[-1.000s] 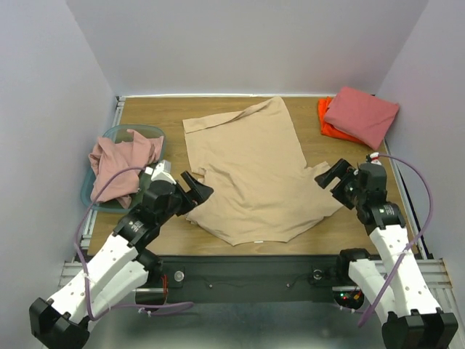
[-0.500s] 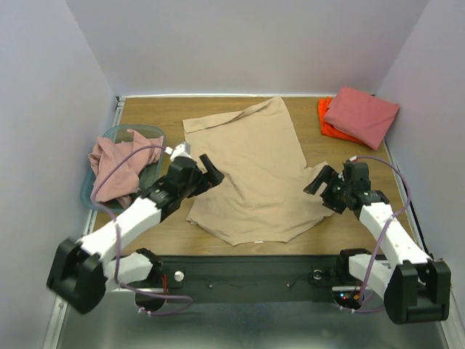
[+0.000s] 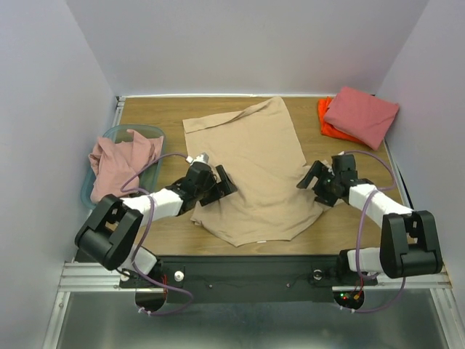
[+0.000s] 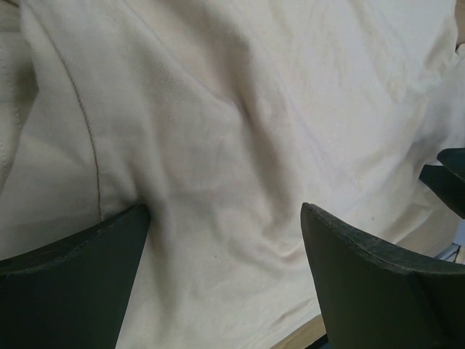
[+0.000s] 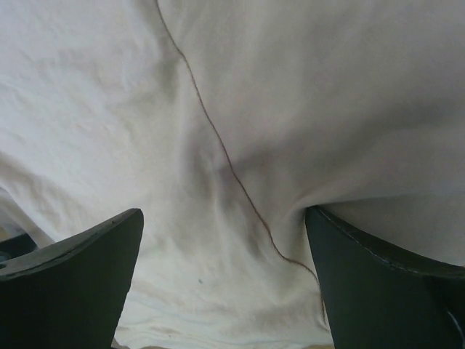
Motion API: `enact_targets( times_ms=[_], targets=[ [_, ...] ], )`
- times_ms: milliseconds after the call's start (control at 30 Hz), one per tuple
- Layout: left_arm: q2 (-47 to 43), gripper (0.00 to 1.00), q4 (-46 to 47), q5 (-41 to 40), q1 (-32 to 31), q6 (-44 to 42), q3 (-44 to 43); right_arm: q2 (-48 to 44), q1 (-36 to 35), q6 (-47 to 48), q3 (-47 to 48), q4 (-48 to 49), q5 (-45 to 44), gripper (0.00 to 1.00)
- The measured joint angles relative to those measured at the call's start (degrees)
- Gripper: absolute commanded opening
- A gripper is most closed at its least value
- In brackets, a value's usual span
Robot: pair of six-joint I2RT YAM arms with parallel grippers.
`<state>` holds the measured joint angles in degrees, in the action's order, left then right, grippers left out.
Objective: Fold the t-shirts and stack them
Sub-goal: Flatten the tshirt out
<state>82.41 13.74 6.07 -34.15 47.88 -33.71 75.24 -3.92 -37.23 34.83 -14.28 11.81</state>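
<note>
The tan t-shirt [image 3: 251, 163] lies spread flat mid-table, neckline toward the arms. My left gripper [image 3: 219, 185] is down on its left sleeve area, jaws open, with tan cloth [image 4: 240, 138] between the fingers [image 4: 73, 283]. On the shirt's right sleeve area rests my right gripper [image 3: 311, 177], also open, over cloth crossed by a seam [image 5: 218, 138], its fingers [image 5: 385, 283] pressing the fabric. A dusty pink t-shirt [image 3: 116, 166] is bunched in the teal bin. At the back right a salmon-red t-shirt [image 3: 361, 113] lies folded on an orange one [image 3: 327, 125].
The translucent teal bin [image 3: 145, 129] stands at the table's left edge. Bare wooden table [image 3: 149, 110] shows round the tan shirt. Grey walls close in the left, right and back sides. A black rail runs along the near edge.
Both arms have lowered. The left gripper moved right onto the tan shirt's left side, the right gripper moved left onto its right side. Jaws stayed open.
</note>
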Motion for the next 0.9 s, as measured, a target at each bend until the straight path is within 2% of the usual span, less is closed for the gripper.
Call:
enact_targets(
  times_ms=[133,333,400,433,467,567,667,700,900],
  targets=[
    [2.6,0.98,0.8,-0.5,0.1,0.8,-1.9,0.4,-3.7,-1.7,-1.1,4.4,0.0,1.00],
    [17.8,0.98,-3.4,-1.4,2.9,-0.9,-19.8,-3.5,-14.3,-8.2,-7.1,11.9,0.0,1.00],
    [25.1,0.98,-6.0,-1.9,5.0,-2.4,-30.3,-6.7,-20.9,-12.3,-10.6,13.9,0.0,1.00],
    [27.2,0.98,-6.8,-2.0,5.6,-2.7,-32.9,-7.5,-26.0,-14.5,-11.8,14.4,-0.3,1.00],
    [31.5,0.98,-9.2,-2.3,6.5,-3.6,-39.9,-7.6,-32.3,-17.0,-12.0,14.8,-0.6,1.00],
    [39.4,0.98,-13.4,-2.8,7.7,-5.8,-52.3,-2.2,-45.4,-20.0,-8.3,14.9,-0.4,1.00],
    [47.6,0.98,-19.5,-2.6,8.2,-8.5,-66.8,7.5,-52.5,-19.4,0.1,15.3,0.4,1.00],
    [48.9,0.98,-21.1,-2.3,8.1,-9.2,-69.2,10.7,-53.9,-19.0,3.2,15.5,0.7,1.00],
    [47.1,0.98,-25.4,-3.2,8.2,-13.0,-68.2,18.0,-57.5,-14.8,11.2,15.6,0.8,1.00]
  ],
)
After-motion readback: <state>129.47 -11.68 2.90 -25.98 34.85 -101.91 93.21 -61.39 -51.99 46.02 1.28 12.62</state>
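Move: The t-shirt lies spread right under both hands' open fingertips, its middle about 8 cm ahead, 10 cm to the right and 2 cm below the left hand, and about 7 cm ahead, 22 cm to the left and level with the right hand. The basket stands some 36 cm to the left and 10 cm ahead of the left hand; the folded shirts lie roughly 28 cm ahead and 20 cm to the right of the right hand. Open fingers on the t-shirt, left hand sweeps 25 cm forward, right 30 cm left and back, dragging cloth. ##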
